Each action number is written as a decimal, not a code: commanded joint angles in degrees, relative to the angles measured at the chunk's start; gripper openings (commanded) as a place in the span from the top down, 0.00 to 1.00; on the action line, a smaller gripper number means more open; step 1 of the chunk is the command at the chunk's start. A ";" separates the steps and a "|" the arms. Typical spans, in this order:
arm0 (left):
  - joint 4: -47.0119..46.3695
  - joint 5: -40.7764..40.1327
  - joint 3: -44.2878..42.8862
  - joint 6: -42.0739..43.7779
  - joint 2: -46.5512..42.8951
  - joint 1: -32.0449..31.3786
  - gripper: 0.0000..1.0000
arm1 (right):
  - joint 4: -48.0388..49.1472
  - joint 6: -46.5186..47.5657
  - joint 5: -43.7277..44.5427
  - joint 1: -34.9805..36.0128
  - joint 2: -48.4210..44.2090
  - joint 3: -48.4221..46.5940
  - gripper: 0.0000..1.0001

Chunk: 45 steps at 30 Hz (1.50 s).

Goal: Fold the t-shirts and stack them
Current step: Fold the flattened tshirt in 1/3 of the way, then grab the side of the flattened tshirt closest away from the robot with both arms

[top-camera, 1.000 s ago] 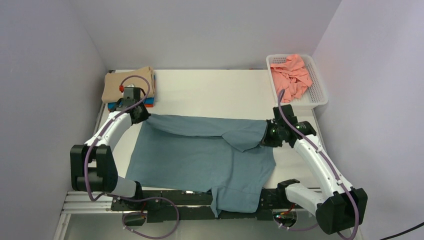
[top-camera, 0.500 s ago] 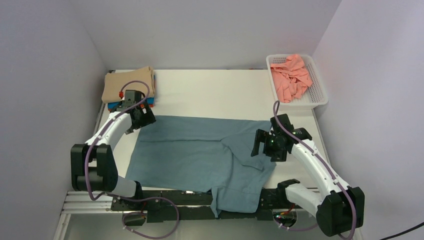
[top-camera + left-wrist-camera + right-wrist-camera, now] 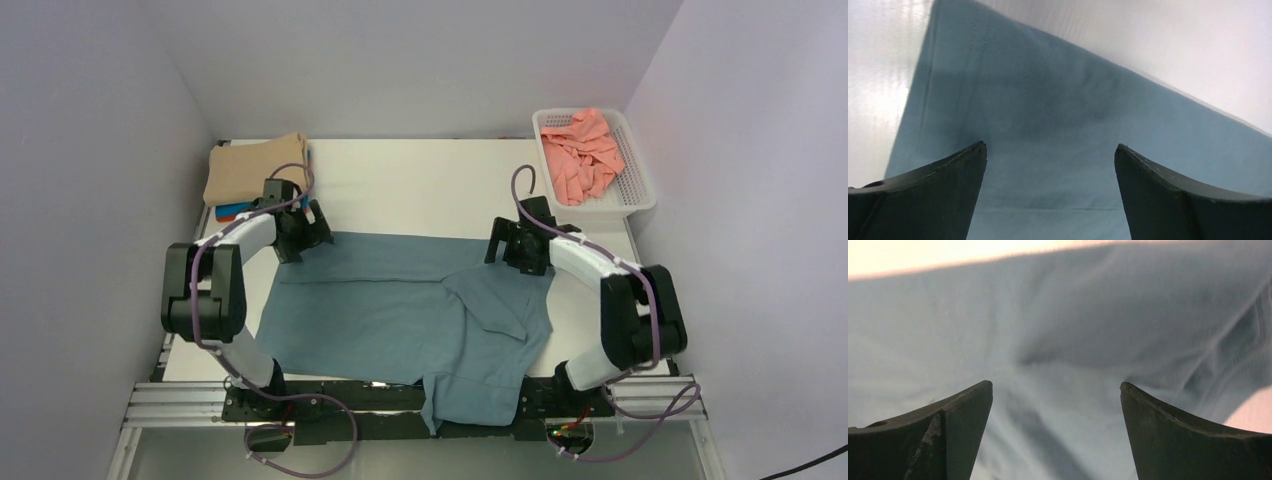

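Observation:
A teal-grey t-shirt (image 3: 380,310) lies spread on the white table, its top part folded down and a flap hanging over the near edge. My left gripper (image 3: 305,232) hovers open over the shirt's far left corner. In the left wrist view the cloth (image 3: 1058,130) fills the space below the spread fingers (image 3: 948,190). My right gripper (image 3: 512,245) stands open above the far right corner, with wrinkled cloth (image 3: 1058,350) under it. Neither holds anything. A folded stack (image 3: 258,172) with a tan shirt on top sits at the far left. Salmon pink t-shirts (image 3: 582,155) fill the basket.
The white perforated basket (image 3: 632,190) stands at the far right corner. Blue and orange edges (image 3: 235,212) show beneath the tan shirt in the stack. Bare white table (image 3: 420,185) stretches between the stack and the basket. Walls close in on both sides.
Both grippers let go of the teal-grey shirt's top edge and opened wide. The fold dropped flat. Both arms then drew back toward the far corners of the shirt.

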<state>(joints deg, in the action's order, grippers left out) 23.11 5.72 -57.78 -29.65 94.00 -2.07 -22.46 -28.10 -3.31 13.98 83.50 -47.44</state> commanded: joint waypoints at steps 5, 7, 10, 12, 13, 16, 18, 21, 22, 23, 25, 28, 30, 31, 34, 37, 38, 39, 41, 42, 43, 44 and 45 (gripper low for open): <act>0.06 0.02 -7.11 -2.58 11.44 0.27 0.01 | 7.24 1.20 9.09 0.00 16.46 -9.95 0.00; 0.89 -0.06 -9.36 -2.86 13.28 0.44 0.01 | 6.55 2.05 9.89 -0.06 20.14 -12.80 0.00; 2.95 -2.71 -13.14 -4.17 14.98 0.58 0.01 | 5.10 3.66 9.81 -0.48 25.05 -17.41 0.00; 5.53 -3.55 -16.76 -3.71 17.39 0.74 0.01 | 4.45 4.36 10.20 -0.95 27.72 -20.30 0.00; 6.06 -3.15 -18.76 -3.56 18.85 0.88 0.01 | 4.29 4.63 9.93 -1.23 28.74 -21.61 0.00; 7.68 -1.31 -23.13 -4.00 22.03 0.86 0.01 | 4.15 5.58 8.87 -2.26 30.94 -24.82 0.00; 7.67 -0.70 -24.93 -4.51 23.19 1.05 0.01 | 4.30 6.57 8.49 -3.00 31.97 -26.67 0.00; 8.20 -1.73 -28.02 -4.67 24.81 1.10 0.01 | 3.64 9.28 8.03 -3.83 33.86 -30.20 0.00; 9.00 -2.25 -29.52 -4.63 25.57 1.15 0.01 | 3.23 10.29 7.89 -3.96 34.57 -31.57 0.00; 9.89 -2.80 -31.07 -4.51 26.34 1.18 0.01 | 3.00 11.64 7.57 -4.12 35.21 -33.04 0.00; 10.48 -3.25 -33.30 -4.40 27.37 1.32 0.01 | 2.90 14.20 7.96 -4.14 36.10 -35.56 0.00; 9.59 -3.17 -35.33 -4.04 27.73 1.36 0.00 | 3.15 17.76 7.55 -4.11 36.23 -38.44 0.00; 10.93 -3.55 -37.45 -3.27 27.33 1.41 0.01 | 1.98 19.01 7.43 -4.07 35.37 -40.02 0.00; 11.48 -3.50 -38.17 -2.92 26.61 1.37 0.00 | 1.42 19.19 7.52 -4.05 34.35 -40.29 0.00; 11.19 -3.66 -37.24 -2.15 22.01 1.09 0.01 | 1.06 19.04 7.23 -3.60 29.38 -37.97 0.00; 9.75 -4.38 -31.10 -1.81 14.69 0.32 0.01 | 0.93 17.93 7.85 -2.29 22.53 -33.01 0.00; 9.54 -5.11 -28.97 -1.78 11.68 -0.20 0.01 | 0.81 17.21 8.53 -1.70 19.87 -31.18 0.00; 9.59 -5.49 -26.24 -2.08 8.61 -0.67 0.00 | 0.53 16.29 9.38 -0.95 17.28 -29.09 0.00; 9.52 -8.46 -20.21 -2.94 2.08 -1.71 0.01 | -0.80 13.63 10.81 0.90 12.44 -24.99 0.00; 9.53 -9.77 -16.51 -3.80 -1.12 -2.36 0.01 | -1.53 12.31 11.16 2.18 10.15 -22.74 0.00; 9.47 -10.90 -12.87 -4.93 -4.89 -3.06 0.01 | -1.97 10.64 11.52 3.28 7.26 -19.52 0.00; 9.37 -12.45 -8.61 -6.34 -8.61 -3.89 0.01 | -2.04 9.62 11.84 4.46 4.88 -16.76 0.00; 9.48 -14.25 -4.39 -9.22 -12.31 -4.72 0.01 | -1.94 8.61 12.09 5.44 2.72 -14.36 0.00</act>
<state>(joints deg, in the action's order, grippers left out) 32.56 -1.63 -73.28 -33.21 94.24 -4.12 -22.28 -14.20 6.44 15.68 94.02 -69.60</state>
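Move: The t-shirt lies spread just below both open grippers, some 3 cm down, its middle about 14 cm back and 27 cm right of the left hand. From the right hand that middle is roughly 11 cm back and 30 cm to the left. The stack of folded shirts stands about 25 cm ahead and 14 cm left of the left hand; the basket is about 29 cm ahead and 24 cm right of the right hand. With fingers kept wide open, both hands sink 2 to 3 cm to press their tips on the folded far band of the t-shirt and drag it forward away from the bases, the left by about 12 cm and the right by some 18 cm, the right hand tilting its left side down as it goes. Then both come off the cloth, lifting 9 to 10 cm while swinging back 7 or 8 cm over it, grasping nothing. ##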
